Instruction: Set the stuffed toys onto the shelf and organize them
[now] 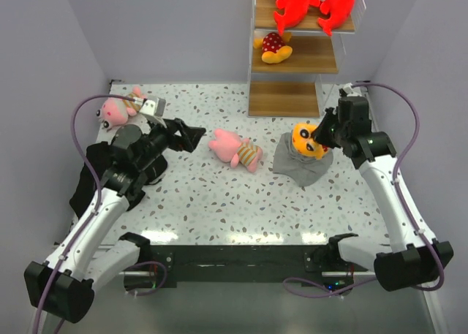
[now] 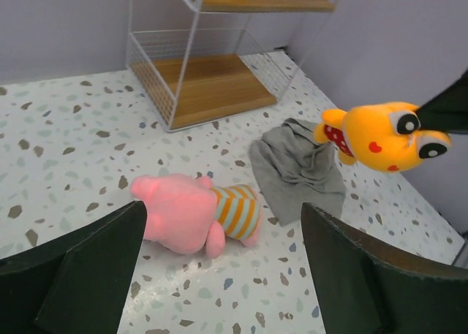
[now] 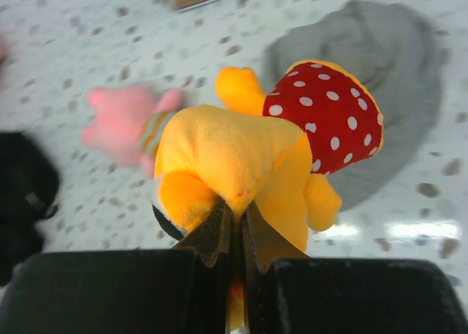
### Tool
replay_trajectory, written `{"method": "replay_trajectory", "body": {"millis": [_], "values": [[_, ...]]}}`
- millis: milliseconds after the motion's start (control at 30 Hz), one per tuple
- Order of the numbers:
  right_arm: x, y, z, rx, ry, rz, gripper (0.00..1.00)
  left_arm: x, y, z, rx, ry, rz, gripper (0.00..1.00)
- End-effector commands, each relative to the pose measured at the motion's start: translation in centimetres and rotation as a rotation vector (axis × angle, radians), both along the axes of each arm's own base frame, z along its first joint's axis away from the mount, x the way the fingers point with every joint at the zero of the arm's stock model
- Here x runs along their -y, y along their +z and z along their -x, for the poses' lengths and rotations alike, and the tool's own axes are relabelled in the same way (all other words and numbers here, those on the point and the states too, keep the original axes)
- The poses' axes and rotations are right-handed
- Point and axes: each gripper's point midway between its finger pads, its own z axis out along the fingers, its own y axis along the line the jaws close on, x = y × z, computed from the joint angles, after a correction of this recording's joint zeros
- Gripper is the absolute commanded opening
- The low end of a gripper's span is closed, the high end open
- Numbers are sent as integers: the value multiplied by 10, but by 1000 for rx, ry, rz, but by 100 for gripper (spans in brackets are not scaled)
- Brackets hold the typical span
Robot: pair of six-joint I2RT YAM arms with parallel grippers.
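Observation:
My right gripper (image 1: 322,134) is shut on a yellow-orange stuffed toy (image 3: 241,151) with a red dotted top, pinching its plush just above the grey cloth (image 1: 301,166). My left gripper (image 1: 191,135) stands open, and its fingers (image 2: 95,268) frame a pink stuffed toy (image 2: 186,217) in a striped shirt that lies just ahead on the table. A second pink toy (image 1: 117,109) lies at the back left. On the shelf (image 1: 252,63), two red-and-white toys (image 1: 314,1) lie on the top board and a yellow-orange one (image 1: 274,47) on the middle board.
A black cloth (image 1: 88,177) lies under my left arm near the left wall. The shelf's bottom board (image 2: 212,85) carries nothing. Grey walls close in the speckled table (image 1: 219,202) on the left, back and right.

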Motion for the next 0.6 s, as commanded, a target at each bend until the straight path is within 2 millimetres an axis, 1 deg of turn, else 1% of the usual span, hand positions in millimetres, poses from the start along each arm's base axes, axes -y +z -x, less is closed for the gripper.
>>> {"method": "replay_trajectory", "body": {"millis": [0, 33, 67, 100, 133, 200, 267, 400, 433, 467, 533, 567], "values": [[-90, 40, 34, 31, 362, -411, 0, 43, 32, 35, 210, -259, -54, 91], [-98, 48, 34, 59, 398, -445, 0, 48, 33, 40, 236, -286, -74, 91], [-108, 50, 38, 49, 424, -487, 0, 55, 36, 46, 249, -321, -76, 91], [-119, 49, 47, 23, 492, -538, 0, 60, 36, 51, 253, -354, -78, 91], [-125, 53, 47, 32, 531, -563, 0, 64, 37, 55, 261, -377, -80, 91], [-137, 53, 57, -11, 611, -624, 0, 74, 40, 65, 276, -441, -79, 91], [-143, 56, 59, -10, 644, -658, 0, 81, 40, 72, 289, -484, -96, 91], [-149, 66, 66, 7, 701, -691, 0, 91, 36, 79, 293, -542, -132, 92], [-150, 68, 67, 10, 709, -695, 0, 93, 40, 80, 311, -554, -142, 92], [-150, 70, 68, 11, 714, -696, 0, 95, 39, 82, 311, -567, -149, 92], [-151, 70, 70, 6, 731, -701, 0, 100, 39, 80, 316, -576, -167, 93], [-152, 71, 70, 9, 738, -700, 0, 102, 45, 80, 323, -582, -170, 93]]}}
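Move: The yellow toy hangs in the right hand's shut fingers, over the grey cloth; from the left hand it is about 37 cm to the right, 5 cm ahead and 6 cm lower. The open left gripper, where it is being taken, is some 40 cm left of the right hand, 3 cm back and 4 cm higher. The pink striped toy lies 15 cm ahead, 12 cm right and 22 cm below the left hand; the cloth is 8 cm straight ahead of the right hand, 19 cm down. The yellow toy, still pinched by the right hand, is swept left towards the open left gripper, about 14 cm, with some 6 cm back and a little rise, while that wrist swings counter-clockwise and rolls its left side up, each around 35 degrees. The left hand comes right and back to meet it, turning about 30 degrees clockwise to face it, its fingertips tilting up a little and its fingers staying wide open. ##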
